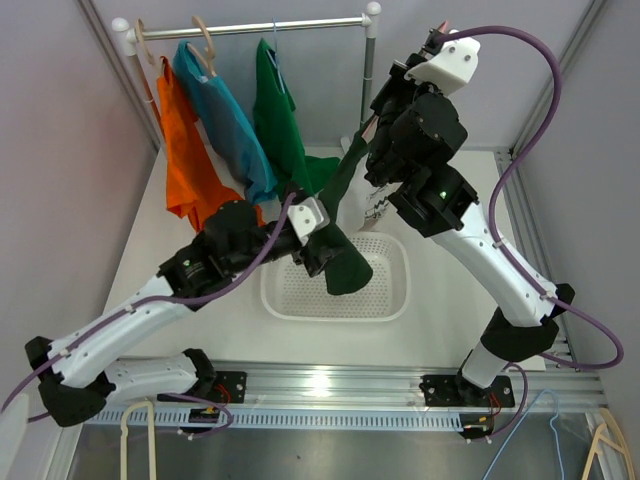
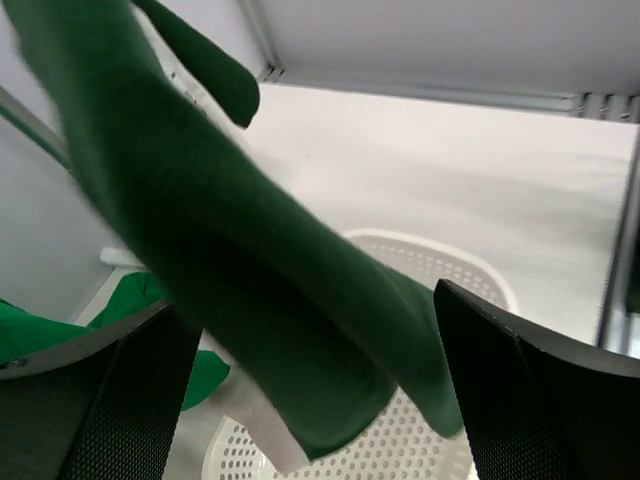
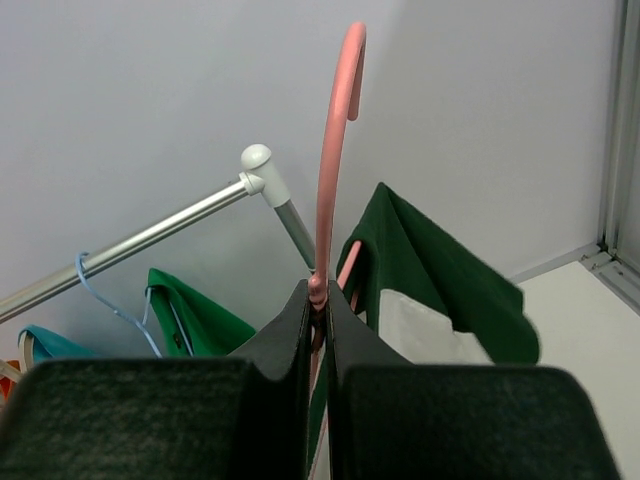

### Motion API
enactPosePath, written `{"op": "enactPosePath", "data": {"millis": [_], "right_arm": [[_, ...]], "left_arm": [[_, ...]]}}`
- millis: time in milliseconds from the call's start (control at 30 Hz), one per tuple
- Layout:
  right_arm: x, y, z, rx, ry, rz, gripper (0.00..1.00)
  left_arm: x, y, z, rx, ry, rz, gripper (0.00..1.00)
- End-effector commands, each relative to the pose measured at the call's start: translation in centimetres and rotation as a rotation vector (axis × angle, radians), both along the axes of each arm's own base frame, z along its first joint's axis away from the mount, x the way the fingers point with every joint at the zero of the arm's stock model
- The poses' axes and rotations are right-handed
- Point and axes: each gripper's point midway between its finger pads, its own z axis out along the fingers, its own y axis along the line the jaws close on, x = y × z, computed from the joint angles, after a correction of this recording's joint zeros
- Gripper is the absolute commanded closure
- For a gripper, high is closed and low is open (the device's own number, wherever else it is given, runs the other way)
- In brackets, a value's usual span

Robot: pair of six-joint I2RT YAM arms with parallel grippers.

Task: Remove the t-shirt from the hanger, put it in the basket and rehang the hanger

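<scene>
A dark green t-shirt (image 1: pixel 345 255) with a white patch hangs on a pink hanger (image 3: pixel 335 150) over the white basket (image 1: pixel 400 300). My right gripper (image 3: pixel 320 290) is shut on the hanger's neck just below the hook and holds it up in the air, off the rack; it shows in the top view (image 1: pixel 378 125). My left gripper (image 2: pixel 312 300) is open, its fingers (image 2: pixel 530 390) wide apart on either side of the shirt's lower part (image 2: pixel 250 260). It also shows in the top view (image 1: pixel 318 240) beside the shirt, above the basket's left rim.
The clothes rack rod (image 1: pixel 250 28) at the back carries an orange shirt (image 1: pixel 185 150), a teal shirt (image 1: pixel 225 120) and a bright green shirt (image 1: pixel 280 120) on hangers. The rack post (image 1: pixel 370 60) stands by the right arm. Spare hangers (image 1: pixel 140 430) lie at the front.
</scene>
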Motion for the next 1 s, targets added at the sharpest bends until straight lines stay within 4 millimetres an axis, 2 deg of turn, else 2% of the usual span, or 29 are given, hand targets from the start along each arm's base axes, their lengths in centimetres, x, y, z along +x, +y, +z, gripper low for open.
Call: {"op": "enactPosePath", "data": {"millis": [0, 67, 100, 167, 200, 233, 267, 300, 333, 433, 467, 600, 667, 700, 733, 767, 800, 833, 867, 900, 933, 967], "right_arm": [[-1.7, -1.8, 3.5, 0.151, -0.095, 0.031, 1.0], [-1.8, -1.9, 3.5, 0.148, -0.096, 0.033, 1.0], [-1.8, -1.9, 3.5, 0.143, -0.096, 0.035, 1.0], [-1.9, -2.1, 3.7, 0.139, -0.1, 0.036, 1.0], [-1.8, -2.2, 3.8, 0.137, -0.104, 0.034, 1.0], [-1.7, -2.3, 3.7, 0.131, -0.104, 0.025, 1.0], [-1.5, -2.5, 3.6, 0.122, -0.102, 0.017, 1.0], [-1.3, -2.6, 3.5, 0.117, -0.1, 0.009, 1.0], [-0.8, -3.2, 3.4, 0.113, -0.1, -0.012, 1.0], [0.8, -4.0, 2.8, 0.095, -0.095, -0.041, 1.0], [1.6, -5.2, 2.7, 0.094, -0.1, -0.071, 1.0], [4.5, -7.2, 2.1, 0.065, -0.093, -0.095, 1.0], [5.6, -7.6, 2.2, 0.087, -0.109, -0.08, 1.0], [5.9, -8.9, 2.6, 0.089, -0.113, -0.098, 1.0], [6.6, -8.8, 2.3, 0.089, -0.109, -0.097, 1.0], [6.9, -9.0, 2.4, 0.084, -0.112, -0.097, 1.0], [7.3, -9.4, 2.5, 0.077, -0.116, -0.1, 1.0], [7.6, -9.4, 2.6, 0.074, -0.119, -0.098, 1.0], [7.6, -9.6, 2.8, 0.072, -0.122, -0.096, 1.0], [7.8, -9.4, 2.4, 0.06, -0.107, -0.087, 1.0], [7.8, -9.2, 2.4, 0.06, -0.102, -0.076, 1.0], [7.4, -9.1, 2.6, 0.085, -0.107, -0.055, 1.0]], "left_arm": [[2.4, -0.5, 2.9, -0.051, -0.074, 0.092, 0.01], [3.4, -0.4, 3.4, -0.067, -0.077, 0.146, 0.01], [3.7, -0.4, 3.6, -0.076, -0.083, 0.16, 0.05], [4.6, 0.2, 4.0, -0.079, -0.086, 0.219, 0.26], [4.7, 0.5, 3.7, -0.064, -0.084, 0.233, 0.49], [4.6, 0.8, 3.8, -0.067, -0.084, 0.243, 0.61], [4.3, 1.2, 4.4, -0.078, -0.089, 0.243, 0.7], [4.0, 1.4, 4.5, -0.083, -0.091, 0.241, 0.84], [3.5, 1.7, 4.8, -0.088, -0.102, 0.24, 0.88], [1.3, 2.9, 5.4, -0.108, -0.13, 0.223, 0.91], [0.2, 3.4, 6.0, -0.123, -0.135, 0.207, 0.91], [-2.3, 4.1, 5.8, -0.121, -0.11, 0.172, 0.96], [-3.7, 3.4, 4.8, -0.133, -0.068, 0.131, 0.99], [-4.4, 3.1, 3.7, -0.14, -0.045, 0.107, 0.99], [-5.0, 2.8, 3.3, -0.161, -0.022, 0.091, 0.99], [-5.8, 1.9, 1.5, -0.144, -0.004, 0.066, 0.99], [-5.8, 1.5, -0.2, -0.139, 0.005, 0.069, 0.99], [-6.0, 1.3, -0.6, -0.158, 0.022, 0.071, 0.99], [-5.9, 1.0, -3.2, -0.121, 0.046, 0.076, 0.99], [-5.8, 0.8, -3.0, -0.152, 0.05, 0.079, 0.99], [-5.5, 0.5, -3.7, -0.143, 0.059, 0.095, 0.99], [-4.6, 0.6, -3.6, -0.148, 0.058, 0.142, 0.99]]}}
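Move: Just ahead of the left hand's open fingers hangs the dark-green t-shirt's hem, about 4 cm forward, 2 cm to the right and 1 cm lower; the basket lies about 6 cm forward, 4 cm right and 30 cm below. The bright green shirt hangs roughly 22 cm forward, 9 cm left, at hand height. From the right hand, already gripping the pink hanger, the hem is some 10 cm back, 8 cm left, 22 cm down, the rack's rail end about 15 cm forward, 6 cm left, 3 cm up. Reaching forward about 4 cm into the t-shirt's hem, the left hand shuts its fingers on the cloth, pulls back some 9 cm while first rising, then yanks down about 9 cm. The right hand keeps its grip on the pink hanger, waits through the pinch, then carries it some 8 cm forward and 7 cm right, away from the left hand, easing slightly left at the end. ##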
